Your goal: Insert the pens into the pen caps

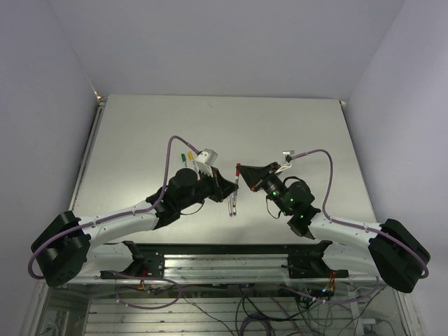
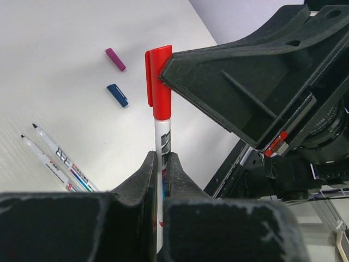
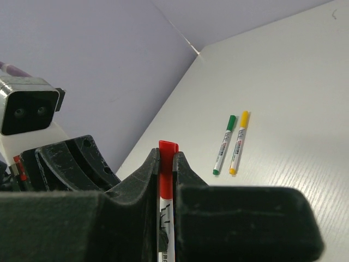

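A red pen (image 2: 162,139) stands between both grippers, with the red cap (image 2: 160,82) seated over its end. My left gripper (image 2: 162,157) is shut on the pen's white barrel. My right gripper (image 3: 166,154) is shut on the red cap (image 3: 167,164), and the barrel (image 3: 165,224) runs down between its fingers. In the top view the two grippers (image 1: 229,187) (image 1: 243,175) meet at the table's middle with the red cap (image 1: 239,168) between them. A purple cap (image 2: 115,59) and a blue cap (image 2: 117,95) lie loose on the table. Two uncapped pens (image 2: 60,158) lie side by side.
A green-capped pen (image 3: 224,144) and a yellow-capped pen (image 3: 239,142) lie parallel on the white table (image 1: 140,140), behind the left arm. The left wrist's camera housing (image 3: 27,112) shows close beside the right gripper. Purple cables loop above both arms.
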Controlling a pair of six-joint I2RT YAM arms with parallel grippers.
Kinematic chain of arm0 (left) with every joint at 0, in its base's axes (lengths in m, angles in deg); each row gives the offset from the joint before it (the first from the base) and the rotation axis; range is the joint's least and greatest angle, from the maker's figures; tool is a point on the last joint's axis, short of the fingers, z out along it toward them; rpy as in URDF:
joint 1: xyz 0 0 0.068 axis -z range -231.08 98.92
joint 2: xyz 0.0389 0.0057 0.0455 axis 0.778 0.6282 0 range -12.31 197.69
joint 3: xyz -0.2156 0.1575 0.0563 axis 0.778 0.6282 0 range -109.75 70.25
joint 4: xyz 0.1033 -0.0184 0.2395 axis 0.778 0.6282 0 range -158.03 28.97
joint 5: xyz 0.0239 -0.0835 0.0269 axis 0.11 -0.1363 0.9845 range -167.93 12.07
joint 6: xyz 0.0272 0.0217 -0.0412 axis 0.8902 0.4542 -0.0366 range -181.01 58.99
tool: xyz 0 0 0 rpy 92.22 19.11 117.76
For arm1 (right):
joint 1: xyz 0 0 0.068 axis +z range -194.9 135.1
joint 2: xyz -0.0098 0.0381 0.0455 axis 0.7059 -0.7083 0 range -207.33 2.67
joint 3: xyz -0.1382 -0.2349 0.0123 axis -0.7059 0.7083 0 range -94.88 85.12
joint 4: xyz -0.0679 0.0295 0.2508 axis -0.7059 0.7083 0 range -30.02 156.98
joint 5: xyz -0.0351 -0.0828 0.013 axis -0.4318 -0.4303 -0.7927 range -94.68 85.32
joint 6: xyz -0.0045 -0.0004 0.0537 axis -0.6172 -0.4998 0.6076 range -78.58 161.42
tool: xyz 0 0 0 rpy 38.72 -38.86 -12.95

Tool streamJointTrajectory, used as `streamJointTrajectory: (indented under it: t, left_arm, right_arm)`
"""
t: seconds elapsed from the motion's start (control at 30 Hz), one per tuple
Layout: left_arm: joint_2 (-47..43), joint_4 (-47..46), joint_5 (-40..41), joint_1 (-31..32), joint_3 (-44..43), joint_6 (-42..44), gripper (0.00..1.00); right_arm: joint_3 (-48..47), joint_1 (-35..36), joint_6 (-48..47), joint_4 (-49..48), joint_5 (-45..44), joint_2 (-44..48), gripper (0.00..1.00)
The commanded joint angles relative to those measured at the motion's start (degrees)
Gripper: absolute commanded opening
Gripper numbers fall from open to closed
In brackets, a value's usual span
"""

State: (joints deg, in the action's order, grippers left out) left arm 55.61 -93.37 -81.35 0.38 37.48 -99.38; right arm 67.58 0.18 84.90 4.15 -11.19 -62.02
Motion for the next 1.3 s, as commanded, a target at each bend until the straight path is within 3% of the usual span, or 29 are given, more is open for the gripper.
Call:
streamJointTrajectory:
  t: [0.0, 0.57, 0.83, 1.27]
  left_arm:
    - [-1.0, -9.4, 8.2, -1.1, -3.1, 1.9, 0.07]
    - [1.6, -8.2, 7.6, -5.2, -5.6, 3.2, 0.07]
    - [2.7, -5.7, 5.2, -5.4, -4.9, 3.5, 0.07]
    - [5.8, 0.2, 9.1, -5.3, 2.0, 0.6, 0.07]
  right_arm:
    - [-0.1, 2.5, -2.1, 11.6, 4.5, -0.5, 0.0]
    - [-3.8, 5.5, -3.2, 16.5, 4.8, -6.0, 0.0]
    - [-8.2, 5.6, -6.5, 19.2, -1.5, -5.9, 0.0]
    - [-15.3, 5.5, -16.6, 22.7, -15.2, 3.4, 0.42]
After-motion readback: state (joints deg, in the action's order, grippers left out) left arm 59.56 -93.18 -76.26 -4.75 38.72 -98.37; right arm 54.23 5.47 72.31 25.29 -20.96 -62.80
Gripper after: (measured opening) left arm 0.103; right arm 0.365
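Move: The left hand holds the red pen's barrel, with the red cap already over the pen's upper end, about 5 cm above that hand and 2 cm ahead. The right fingers hold that cap; the barrel lies some 5 cm below them and 2 cm back. From the left hand, the two bare pens lie about 5 cm ahead, straddling its line, and the blue cap 11 cm ahead and 11 cm right, all some 17 cm down. Lower both grippers together about 3 cm, easing slightly forward and left, with the left still pinching the red pen and the right keeping the cap on it. Roll the right wrist about 15 degrees, left side down, then open its fingers off the cap and lift some 3 cm while the left carries the pen farther forward and left, away from them. ##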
